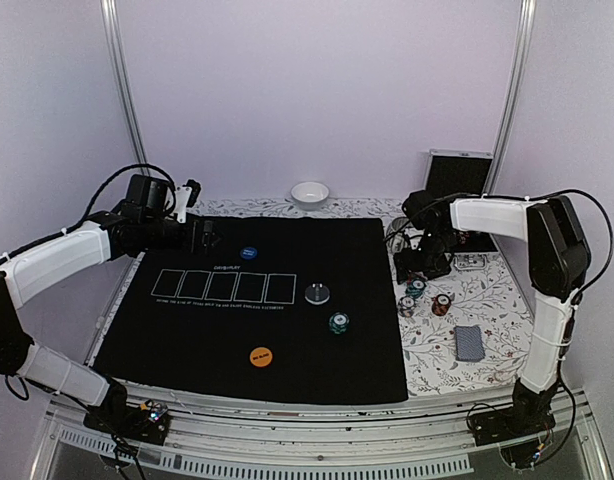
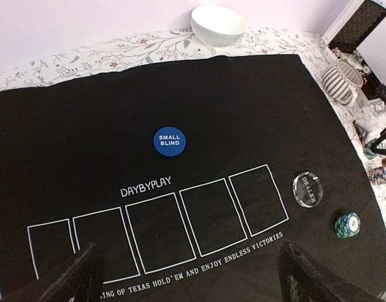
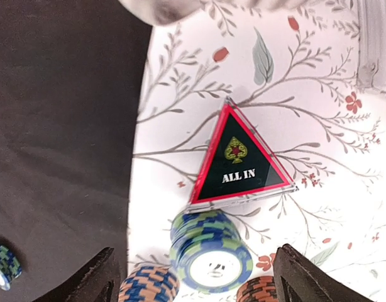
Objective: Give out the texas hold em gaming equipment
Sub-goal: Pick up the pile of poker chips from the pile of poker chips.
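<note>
My right gripper [image 3: 199, 277] is open, its jaws standing either side of a green-and-blue chip stack [image 3: 210, 250] without touching it. Beside that stack are an orange-blue stack [image 3: 148, 284] and a red-black stack [image 3: 256, 290]. Just beyond lies the red triangular "ALL IN" marker [image 3: 240, 160]. On the black mat [image 1: 187, 330] lie a blue disc [image 1: 249, 253], an orange disc [image 1: 261, 356], a clear dealer button [image 1: 318, 294] and another green chip stack [image 1: 338, 323]. The card deck [image 1: 469, 343] rests on the floral cloth. My left gripper [image 2: 190, 277] hangs open and empty above the mat's card boxes.
A white bowl [image 1: 310, 193] sits at the back edge of the table. A ribbed metal mug [image 2: 342, 80] stands just off the mat's far right corner. An open black case [image 1: 457, 175] leans against the back right wall. Floral cloth [image 1: 487, 300] borders the mat.
</note>
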You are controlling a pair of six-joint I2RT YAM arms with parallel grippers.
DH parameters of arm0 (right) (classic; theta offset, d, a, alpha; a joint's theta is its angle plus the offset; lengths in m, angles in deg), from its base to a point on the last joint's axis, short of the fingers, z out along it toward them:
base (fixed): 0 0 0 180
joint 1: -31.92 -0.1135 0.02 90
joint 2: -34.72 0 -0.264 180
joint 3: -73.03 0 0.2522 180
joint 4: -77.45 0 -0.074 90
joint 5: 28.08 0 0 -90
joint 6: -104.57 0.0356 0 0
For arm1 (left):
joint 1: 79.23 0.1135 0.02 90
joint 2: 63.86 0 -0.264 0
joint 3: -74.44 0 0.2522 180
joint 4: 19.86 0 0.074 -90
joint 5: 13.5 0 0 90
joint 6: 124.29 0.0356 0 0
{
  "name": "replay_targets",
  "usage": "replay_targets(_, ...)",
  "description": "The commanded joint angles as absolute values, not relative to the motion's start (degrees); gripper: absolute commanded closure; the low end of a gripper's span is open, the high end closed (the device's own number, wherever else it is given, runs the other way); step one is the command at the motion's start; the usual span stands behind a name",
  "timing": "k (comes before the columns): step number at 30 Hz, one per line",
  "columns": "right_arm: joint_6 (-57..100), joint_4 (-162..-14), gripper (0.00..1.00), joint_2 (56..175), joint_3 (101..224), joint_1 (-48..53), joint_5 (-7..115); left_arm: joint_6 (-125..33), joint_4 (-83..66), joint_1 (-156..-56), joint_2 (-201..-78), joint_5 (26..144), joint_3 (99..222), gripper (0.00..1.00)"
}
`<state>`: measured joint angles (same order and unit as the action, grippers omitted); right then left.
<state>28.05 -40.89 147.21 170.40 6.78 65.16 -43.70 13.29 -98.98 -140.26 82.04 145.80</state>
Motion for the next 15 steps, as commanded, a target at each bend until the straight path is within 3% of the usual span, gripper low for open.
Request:
replay_targets(1,27.4,-41.3,0.17,149.8,170.4,7.1,65.1,-42.9,14.4,-98.5,-139.1,81.7,146.1,0.02)
replay_targets(8,27.3,-41.2,0.30,151.6,169.6,7.1,65.8,-42.8,14.3,-98.5,-139.1,81.5,146.1,0.02)
replay_targets(13,27.4,-41.0,0.54,151.7,170.1,7.1,66.5,-42.7,14.4,-98.5,-139.0,81.5,146.1,0.02)
replay_targets(15,27.3,-40.6,0.56,151.7,170.3,7.1,66.4,-42.7,14.4,-98.5,-139.0,81.4,146.0,0.02)
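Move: The blue-green pile of poker chips stands right under your right hand, between the open fingers and about 3 cm below the hand point. The orange-blue pile stands some 3 cm to the left and 5 cm nearer the base, the red pile about 6 cm to the right and 4 cm back; the All In triangle lies about 6 cm ahead and 1 cm right. From your left hand, the blue-green pile is roughly 53 cm to the right, 1 cm ahead and 17 cm down. Lower the right gripper almost straight down over the blue-green chip pile, about 2.5 cm, with the fingers pointing down, one to either side of it. Close them from nearly wide open to a bit under half as you sink, and keep closing once the descent stops, until both pads come onto the pile's sides. ##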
